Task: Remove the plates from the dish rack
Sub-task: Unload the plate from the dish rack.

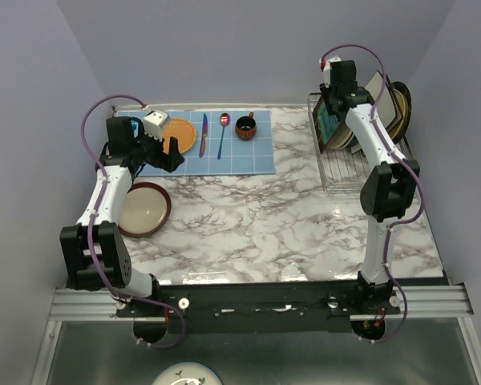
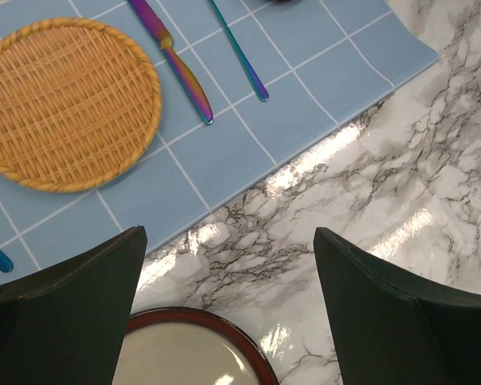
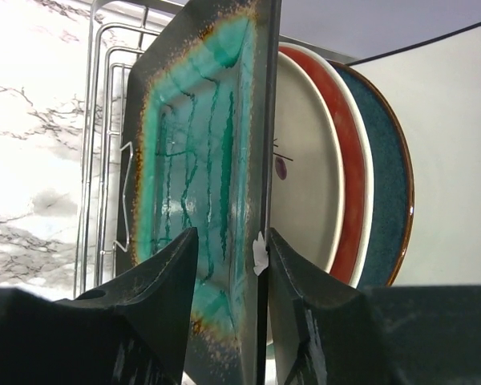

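The dish rack (image 1: 345,172) (image 3: 104,120) stands at the back right with several plates on edge in it. A teal square plate (image 1: 327,124) (image 3: 200,144) is the nearest of them. My right gripper (image 1: 330,112) (image 3: 232,237) straddles its rim: one finger touches the back and the other stands a little off the glazed face, and it is closing. Behind it come a cream plate (image 3: 313,160), a red one with a white rim, a dark blue one (image 3: 389,176) and a white square one (image 3: 449,152). My left gripper (image 1: 172,152) (image 2: 228,233) hangs open and empty beside a red-rimmed plate (image 1: 144,210) (image 2: 176,357) lying on the table.
A blue mat (image 1: 224,160) at the back left carries an orange woven round mat (image 1: 179,135) (image 2: 64,104), a knife (image 1: 203,135) (image 2: 176,64), a spoon (image 1: 223,132) (image 2: 240,56) and a small dark-red cup (image 1: 245,127). The walls stand close behind the rack.
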You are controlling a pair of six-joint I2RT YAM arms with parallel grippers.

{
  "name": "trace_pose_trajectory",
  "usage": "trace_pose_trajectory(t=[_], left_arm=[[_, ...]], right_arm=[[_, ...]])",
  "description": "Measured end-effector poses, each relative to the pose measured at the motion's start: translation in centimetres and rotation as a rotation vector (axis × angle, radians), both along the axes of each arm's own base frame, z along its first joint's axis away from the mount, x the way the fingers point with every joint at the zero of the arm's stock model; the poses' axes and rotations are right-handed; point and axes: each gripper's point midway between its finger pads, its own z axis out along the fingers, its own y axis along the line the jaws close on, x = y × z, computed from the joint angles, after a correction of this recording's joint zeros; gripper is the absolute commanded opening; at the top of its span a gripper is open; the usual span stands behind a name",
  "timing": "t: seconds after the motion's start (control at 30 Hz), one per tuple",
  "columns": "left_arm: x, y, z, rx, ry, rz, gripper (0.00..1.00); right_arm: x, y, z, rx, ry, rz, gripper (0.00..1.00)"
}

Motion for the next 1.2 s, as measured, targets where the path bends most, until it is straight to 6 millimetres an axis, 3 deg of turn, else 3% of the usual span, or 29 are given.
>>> trace_pose_trajectory(t=[0.1, 0.3, 0.4, 0.5, 0.53, 0.97, 1.2], left_arm=[[-0.2, 0.0, -0.4, 0.003, 0.007, -0.002, 0.94], [-0.3, 0.0, -0.6, 0.006, 0.011, -0.003, 0.94], [-0.3, 0.0, -0.7, 0.006, 0.012, -0.002, 0.94], [-0.3, 0.0, -0.7, 0.007, 0.012, -0.002, 0.94], [-0.3, 0.1, -0.7, 0.007, 0.013, -0.002, 0.94], [-0.6, 0.0, -1.4, 0.006, 0.028, -0.003, 0.94], [-0.7, 0.0, -1.7, 0.004, 0.033, -0.002, 0.94]], right_arm=[[0.0, -0.4, -0.2, 0.006, 0.004, -0.006, 0.42], [0.1, -0.5, -0.1, 0.012, 0.008, -0.003, 0.24], [0.2, -0.5, 0.3, 0.016, 0.003, -0.002, 0.19], [0.3, -0.5, 0.4, 0.024, 0.005, -0.001, 0.02], [0.4, -0.4, 0.5, 0.026, 0.005, 0.002, 0.01], [0.2, -0.1, 0.9, 0.04, 0.006, 0.011, 0.01], [-1.1, -0.2, 2.3, 0.023, 0.052, 0.025, 0.01]])
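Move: Between the open right fingers runs the top rim of the teal square plate, leftmost in the dish rack; its middle lies about 9 cm below the hand and 3 cm to its left, level fore-and-aft. Close by, at much the same depth, stand the cream plate some 2 cm right of the hand, the dark blue plate 6 cm right and the white square plate about 11 cm right. From the left hand the teal plate is roughly 14 cm ahead and 43 cm right, some 6 cm lower. Closing its half-open fingers on the rim, the right hand stays almost in place over the rack and pinches the teal square plate from both faces. With the fingers shut, it starts to draw the plate up by about 1.5 cm and back towards the base by a similar amount, the wrist hardly turning. ##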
